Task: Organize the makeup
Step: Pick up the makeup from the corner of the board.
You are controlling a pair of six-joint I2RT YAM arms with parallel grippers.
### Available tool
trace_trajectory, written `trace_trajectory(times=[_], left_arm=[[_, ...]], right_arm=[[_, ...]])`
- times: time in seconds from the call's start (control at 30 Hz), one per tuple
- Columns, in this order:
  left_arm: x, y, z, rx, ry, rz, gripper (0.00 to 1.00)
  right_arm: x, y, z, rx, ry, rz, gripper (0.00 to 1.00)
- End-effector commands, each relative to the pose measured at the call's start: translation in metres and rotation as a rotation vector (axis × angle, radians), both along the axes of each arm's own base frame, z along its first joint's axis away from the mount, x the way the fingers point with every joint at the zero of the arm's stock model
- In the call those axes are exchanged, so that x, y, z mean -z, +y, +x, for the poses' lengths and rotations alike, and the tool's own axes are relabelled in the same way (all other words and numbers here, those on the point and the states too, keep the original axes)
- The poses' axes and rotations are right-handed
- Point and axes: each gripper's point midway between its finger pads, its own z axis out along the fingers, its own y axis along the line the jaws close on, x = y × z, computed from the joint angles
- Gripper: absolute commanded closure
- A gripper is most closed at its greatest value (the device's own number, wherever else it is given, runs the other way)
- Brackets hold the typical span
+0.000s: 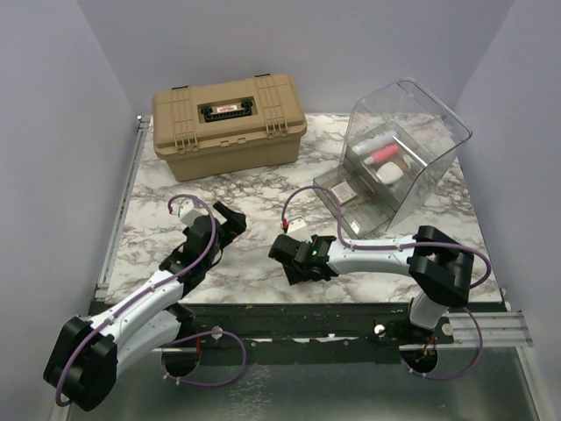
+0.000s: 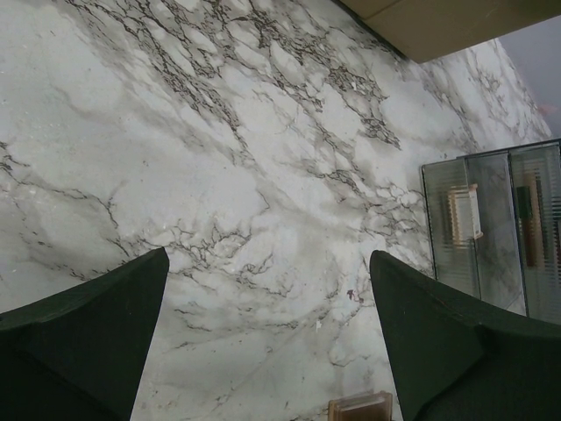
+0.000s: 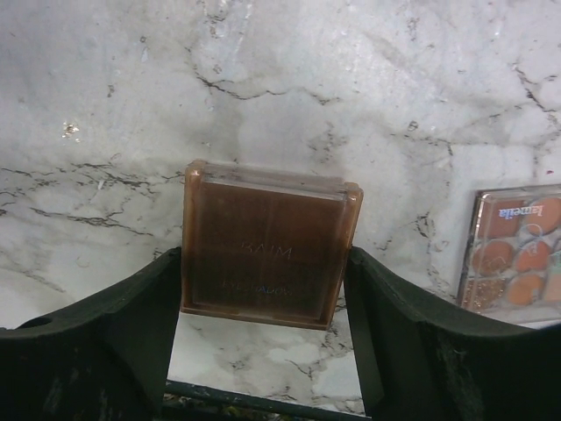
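Observation:
A small square brown eyeshadow palette [image 3: 263, 241] is held just above the marble table [image 3: 105, 105]. My right gripper [image 3: 263, 256] stands over it with one finger against each side, shut on it. In the top view this gripper [image 1: 294, 263] is low near the table's front edge and hides the palette. A second palette [image 3: 513, 250] with several orange-pink pans lies just to the right. My left gripper [image 2: 267, 294] hangs open above bare marble, holding nothing, and sits left of centre in the top view [image 1: 230, 219]. The edge of a brown palette [image 2: 361, 406] shows below it.
A clear plastic bin [image 1: 412, 132] leans at the back right, with a pink tube [image 1: 383, 156], a white piece [image 1: 392, 175] and a palette [image 1: 344, 189] in its drawer. A closed tan hard case [image 1: 230, 123] stands at the back left.

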Motion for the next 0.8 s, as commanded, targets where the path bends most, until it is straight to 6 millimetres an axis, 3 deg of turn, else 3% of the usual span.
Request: trace_trajectory(times=[0.0, 0.17, 0.3, 0.77], left_arm=[[0.004, 0.004, 0.0, -0.007, 0.008, 0.019, 0.01], [0.004, 0.004, -0.001, -0.005, 0.008, 0.015, 0.01], [0.003, 0.004, -0.001, -0.004, 0.006, 0.013, 0.01], [0.002, 0.002, 0.001, 0.002, 0.008, 0.012, 0.01]], right_arm=[[-0.014, -0.013, 0.009, 0.036, -0.075, -0.013, 0.39], [-0.032, 0.007, 0.017, 0.021, -0.109, 0.075, 0.4], [-0.037, 0.008, 0.026, 0.031, -0.132, 0.054, 0.4], [-0.082, -0.057, 0.078, 0.16, -0.266, 0.0, 0.4]])
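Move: About 20 cm ahead and 14 cm to the right of the right hand, roughly at its height, lies the middle of the organizer's clear tray, where the held brown compact is headed. A pale palette already sits in that tray, some 22 cm ahead and 12 cm right of the hand; the orange palette lies on the table 4 cm ahead and 11 cm right. From the left hand the tray is about 9 cm ahead, 28 cm right and 7 cm lower. Lifting the brown compact, already pinched by its sides, the right hand first rises nearly straight for 2–3 cm, then swings up, forward and somewhat right towards the organizer's tray, ending nearly 7 cm higher and 6 cm farther out. The fingertips tip outward by about 10 degrees, with a slight clockwise turn; the grip is kept. ##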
